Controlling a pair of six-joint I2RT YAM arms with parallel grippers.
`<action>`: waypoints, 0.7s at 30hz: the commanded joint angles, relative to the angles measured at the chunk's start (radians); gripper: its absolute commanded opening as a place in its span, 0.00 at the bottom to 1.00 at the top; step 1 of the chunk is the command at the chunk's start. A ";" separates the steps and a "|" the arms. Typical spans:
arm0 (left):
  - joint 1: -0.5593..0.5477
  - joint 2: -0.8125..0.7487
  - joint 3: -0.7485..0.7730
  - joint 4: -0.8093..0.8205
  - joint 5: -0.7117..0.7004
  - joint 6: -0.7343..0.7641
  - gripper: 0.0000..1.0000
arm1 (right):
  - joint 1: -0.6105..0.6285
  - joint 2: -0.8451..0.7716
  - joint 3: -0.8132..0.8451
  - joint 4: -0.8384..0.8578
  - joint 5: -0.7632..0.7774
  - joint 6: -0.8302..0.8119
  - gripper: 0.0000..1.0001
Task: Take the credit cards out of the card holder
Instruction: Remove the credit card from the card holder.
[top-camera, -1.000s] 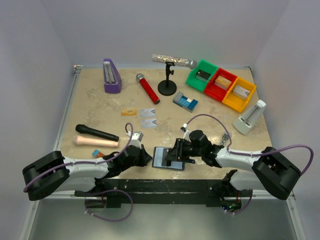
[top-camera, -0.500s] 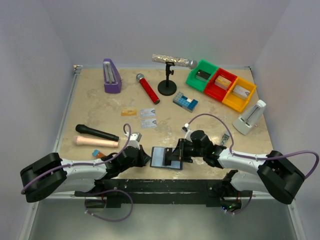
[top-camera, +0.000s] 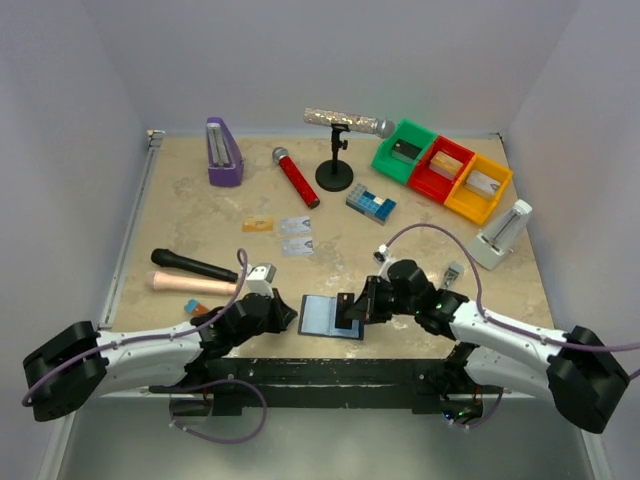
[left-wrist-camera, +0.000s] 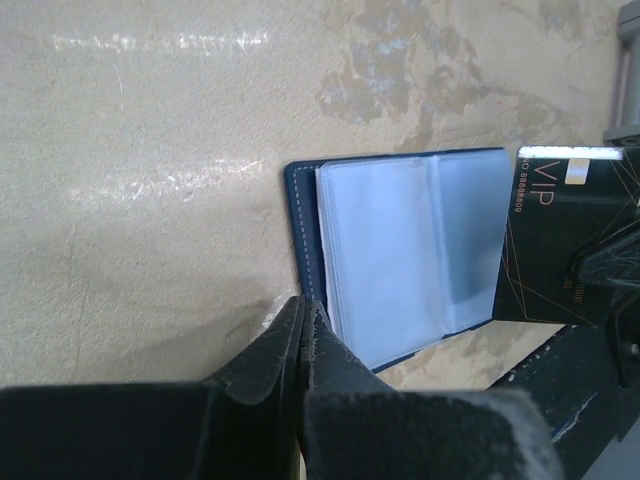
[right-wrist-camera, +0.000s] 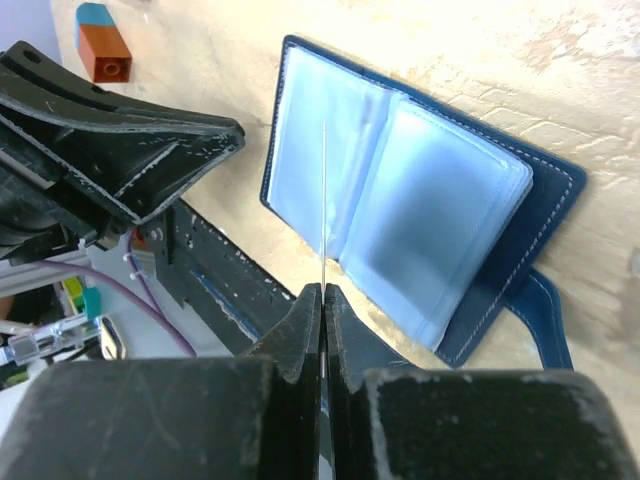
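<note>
The card holder (top-camera: 318, 316) lies open near the table's front edge, its pale blue pockets (left-wrist-camera: 400, 260) facing up. My right gripper (top-camera: 353, 309) is shut on a black credit card (left-wrist-camera: 560, 240) printed "VIP", held at the holder's right side. In the right wrist view the card (right-wrist-camera: 323, 200) shows edge-on as a thin line above the holder (right-wrist-camera: 420, 210), rising from the gripper (right-wrist-camera: 323, 292). My left gripper (left-wrist-camera: 303, 305) is shut, its tips at the holder's left cover edge. One gold card (top-camera: 258, 224) and two silver cards (top-camera: 296, 235) lie on the table farther back.
A small orange-and-blue block (top-camera: 196, 307) sits left of the left gripper. Two microphones (top-camera: 193, 274) lie at the left, a red one (top-camera: 296, 176) and a stand (top-camera: 334, 172) at the back. Also on the table are a purple metronome (top-camera: 222, 152), a blue-and-white brick block (top-camera: 370, 203), coloured bins (top-camera: 443, 170) and a white device (top-camera: 500, 235).
My right gripper has shut on the black card and now holds it at the holder's right side. The left gripper stayed shut at the holder's left edge.
</note>
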 joint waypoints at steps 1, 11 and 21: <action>0.000 -0.128 0.021 -0.085 -0.057 0.027 0.03 | 0.002 -0.121 0.103 -0.244 0.112 -0.095 0.00; 0.010 -0.480 0.196 -0.191 0.161 0.242 0.70 | 0.005 -0.231 0.401 -0.589 -0.268 -0.541 0.00; 0.014 -0.523 0.358 -0.144 0.710 0.352 0.70 | 0.169 -0.182 0.654 -0.950 -0.424 -0.766 0.00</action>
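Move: The right hand already holds the black card, its middle roughly 3 cm to that hand's left and 2 cm lower. The card holder's middle lies about 7 cm left and 6 cm below the right hand, the left gripper some 17 cm left. From the shut left fingers, the black card is about 13 cm right, 1 cm ahead and 3 cm up, the holder some 10 cm right, and the nearer white card about 18 cm straight ahead. Right carries the pinched black card up 15 cm, then also back, turning counter-clockwise; left rises 25 cm, opening wide. ##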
